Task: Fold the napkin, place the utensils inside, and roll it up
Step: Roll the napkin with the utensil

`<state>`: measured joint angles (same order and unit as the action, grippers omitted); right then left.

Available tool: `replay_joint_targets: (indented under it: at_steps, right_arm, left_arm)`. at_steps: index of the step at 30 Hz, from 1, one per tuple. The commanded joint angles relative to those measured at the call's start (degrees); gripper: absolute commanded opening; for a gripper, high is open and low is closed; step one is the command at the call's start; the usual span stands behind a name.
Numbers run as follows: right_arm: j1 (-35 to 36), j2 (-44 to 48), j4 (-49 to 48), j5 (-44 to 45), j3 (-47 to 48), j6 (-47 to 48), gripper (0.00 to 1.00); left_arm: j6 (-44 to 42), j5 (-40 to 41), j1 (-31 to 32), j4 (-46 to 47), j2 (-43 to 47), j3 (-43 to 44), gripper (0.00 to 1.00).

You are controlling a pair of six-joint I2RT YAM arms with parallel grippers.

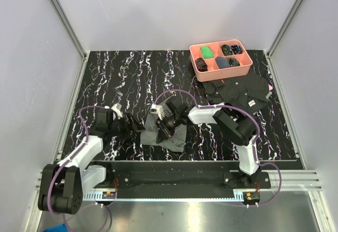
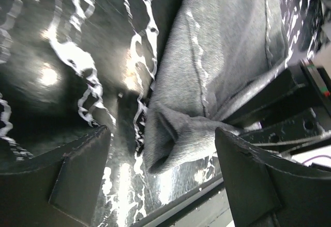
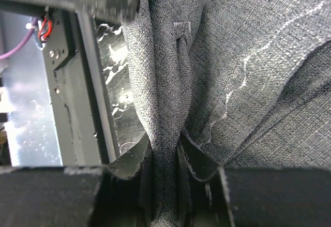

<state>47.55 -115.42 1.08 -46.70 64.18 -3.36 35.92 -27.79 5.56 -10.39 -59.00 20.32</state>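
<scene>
The grey napkin lies bunched and creased on the black marbled table, near the front middle. My right gripper is shut on a raised fold of it; the right wrist view shows the cloth pinched between the fingers of the right gripper. My left gripper stands open just left of the napkin. In the left wrist view a rolled corner of the napkin lies on the table between the spread fingers of the left gripper, touching neither. The utensils are out of view.
A pink tray with small dark and green items stands at the back right. A black patterned cloth with a white tag lies in front of it. The table's front rail runs close in front of the napkin.
</scene>
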Motion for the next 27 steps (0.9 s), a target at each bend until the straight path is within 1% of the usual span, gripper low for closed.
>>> replay_joint_targets:
  at_steps: [1,6,12,14,15,17,18,27]
  right_arm:
    - [0.2,-2.4,3.0,-2.4,0.9,0.1,0.24]
    - [0.2,-3.0,4.1,-2.3,1.1,0.5,0.24]
    - [0.2,-3.3,5.2,-0.6,1.6,1.1,0.23]
    - [0.2,-3.4,5.5,-0.4,1.7,1.2,0.23]
    - [0.2,-3.5,5.7,-0.2,1.8,1.2,0.23]
    - [0.2,-3.7,5.9,0.4,2.0,1.2,0.24]
    - [0.2,-3.6,6.1,0.6,2.1,1.4,0.24]
    - [0.0,-4.0,6.6,1.9,2.7,1.2,0.24]
  left_arm:
    - [2.1,-1.2,1.8,6.9,2.7,-1.8,0.83]
    - [2.4,-0.2,3.0,12.1,1.9,-3.5,0.81]
    - [5.1,-0.9,4.5,17.5,-0.8,-4.8,0.74]
    - [6.1,-1.2,5.0,18.8,-1.3,-5.1,0.7]
    - [6.4,-1.3,5.4,19.2,-1.5,-5.4,0.68]
    - [7.1,-1.6,5.9,19.5,-1.5,-5.9,0.59]
    - [7.2,-1.7,6.2,19.5,-1.4,-6.2,0.58]
    - [9.2,-3.2,7.4,21.3,-2.3,-9.8,0.5]
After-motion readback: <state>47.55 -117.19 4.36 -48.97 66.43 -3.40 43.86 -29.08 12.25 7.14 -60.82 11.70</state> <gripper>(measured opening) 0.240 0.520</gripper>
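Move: The loose left end of the napkin roll lies about 4 cm to the left hand's right, 3 cm back and some 3 cm below it. The right hand already pinches the fold; its fingertips are roughly 9 cm to the left hand's right and 2 cm back, and that loose end is about 5 cm to the right hand's left and 1 cm back. The flatter part of the napkin stretches some 16 cm right and 3 cm ahead of the left hand; the table's near edge runs 13 cm behind it. The left hand eases rightward about 3 cm, nearly level at first and only towards the end dipping down and back by a centimetre or so, tilting slightly as its wide-open fingers close to about half and straddle the loose end of the roll, one finger coming over the fold beside the right hand's grip. The right hand keeps its pinch on the fold and holds the napkin all but still against the table. ##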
